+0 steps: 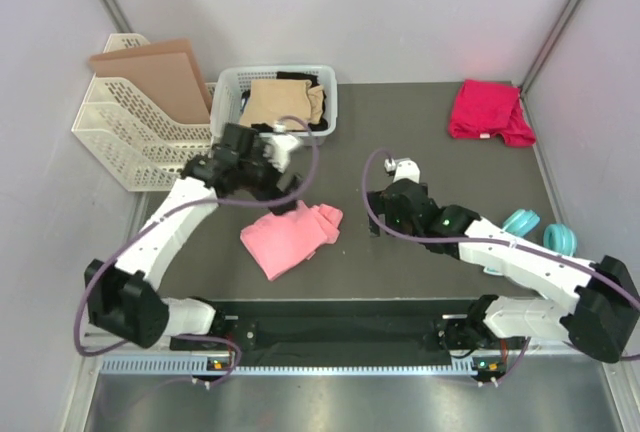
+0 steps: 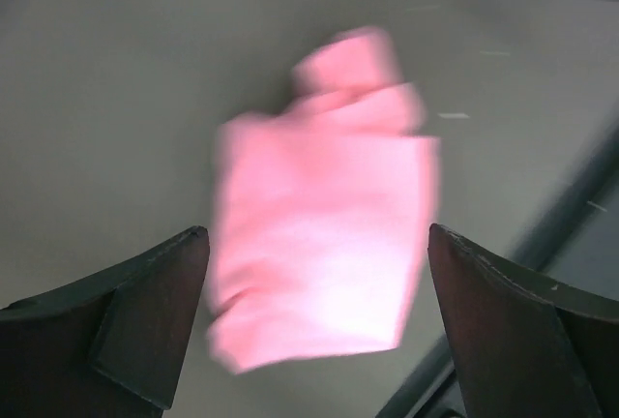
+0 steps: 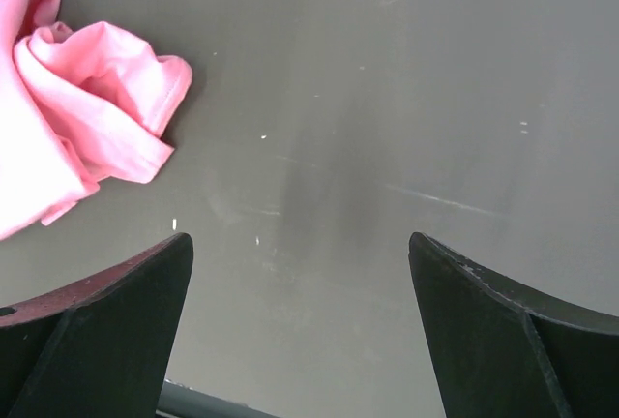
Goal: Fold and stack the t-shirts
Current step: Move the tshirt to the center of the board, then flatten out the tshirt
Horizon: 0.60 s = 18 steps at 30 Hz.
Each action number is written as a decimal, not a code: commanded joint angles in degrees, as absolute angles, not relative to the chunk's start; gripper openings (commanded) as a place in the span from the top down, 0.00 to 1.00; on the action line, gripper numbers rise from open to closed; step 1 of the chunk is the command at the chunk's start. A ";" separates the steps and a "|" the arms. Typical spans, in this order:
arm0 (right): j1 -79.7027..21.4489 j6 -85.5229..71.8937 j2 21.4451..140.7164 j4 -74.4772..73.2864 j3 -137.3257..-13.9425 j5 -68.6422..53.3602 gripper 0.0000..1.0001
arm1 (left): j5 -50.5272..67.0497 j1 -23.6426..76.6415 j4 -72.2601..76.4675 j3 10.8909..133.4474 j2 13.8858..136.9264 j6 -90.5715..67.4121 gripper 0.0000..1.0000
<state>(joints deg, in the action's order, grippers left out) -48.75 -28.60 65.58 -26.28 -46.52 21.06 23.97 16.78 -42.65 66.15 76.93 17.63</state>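
A light pink t-shirt (image 1: 290,235) lies loosely folded and bunched on the dark table, near the front centre. My left gripper (image 1: 283,192) hovers well above its far edge. In the left wrist view the shirt (image 2: 324,215) shows blurred below the open left gripper (image 2: 319,244), and nothing is between the fingers. My right gripper (image 1: 375,214) stands open to the right of the shirt. Below the right gripper (image 3: 300,253) is bare table, with the shirt's crumpled end (image 3: 87,99) at the upper left. A magenta-red t-shirt (image 1: 488,110) lies crumpled at the far right. Tan (image 1: 275,102) and black (image 1: 300,79) t-shirts fill the basket.
The white basket (image 1: 280,69) stands at the back centre-left. A white file rack (image 1: 120,137) holding brown card (image 1: 160,77) is at the far left. A teal headband (image 1: 540,230) lies beside the right arm. Pale walls close in three sides.
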 commanded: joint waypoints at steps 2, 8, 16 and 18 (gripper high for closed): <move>-49.40 -29.09 70.22 -21.00 -49.57 19.51 0.08 | 24.17 38.99 -46.41 64.17 73.03 16.00 0.01; -49.31 -30.41 69.88 -23.46 -50.98 21.35 0.10 | 20.13 42.71 -42.37 59.95 81.37 15.29 0.04; -49.22 -31.02 59.51 -25.14 -49.40 23.38 0.09 | 15.56 42.63 -38.85 61.78 88.14 13.89 0.04; -49.22 -31.38 56.62 -25.31 -48.61 23.99 0.09 | 14.94 42.63 -38.15 62.66 90.26 13.54 0.05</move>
<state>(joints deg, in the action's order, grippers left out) -48.71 -30.37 62.33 -26.17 -47.79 21.47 17.54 42.48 -41.19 59.88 87.44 14.90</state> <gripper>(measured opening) 0.909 0.957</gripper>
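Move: The pink t-shirt lies about 7 cm back from the left gripper, roughly straight below that line, some 15 cm down. Its crumpled end is about 8 cm to the gripper's right and 3 cm back, and the board's near edge is about 20 cm straight back. The white basket stands some 25 cm ahead and 3 cm to its left. From the right gripper the t-shirt is about 24 cm left, 2 cm back and 12 cm down. Swing the open left gripper back and to the right, about 10 cm each way, turning it roughly 25 degrees clockwise, then drop it nearly 10 cm towards the t-shirt's right near edge, fingers kept wide and tipping more downward. Let the right gripper, also open, dip 2 cm, then lift more than 4 cm, clear of the cloth. ##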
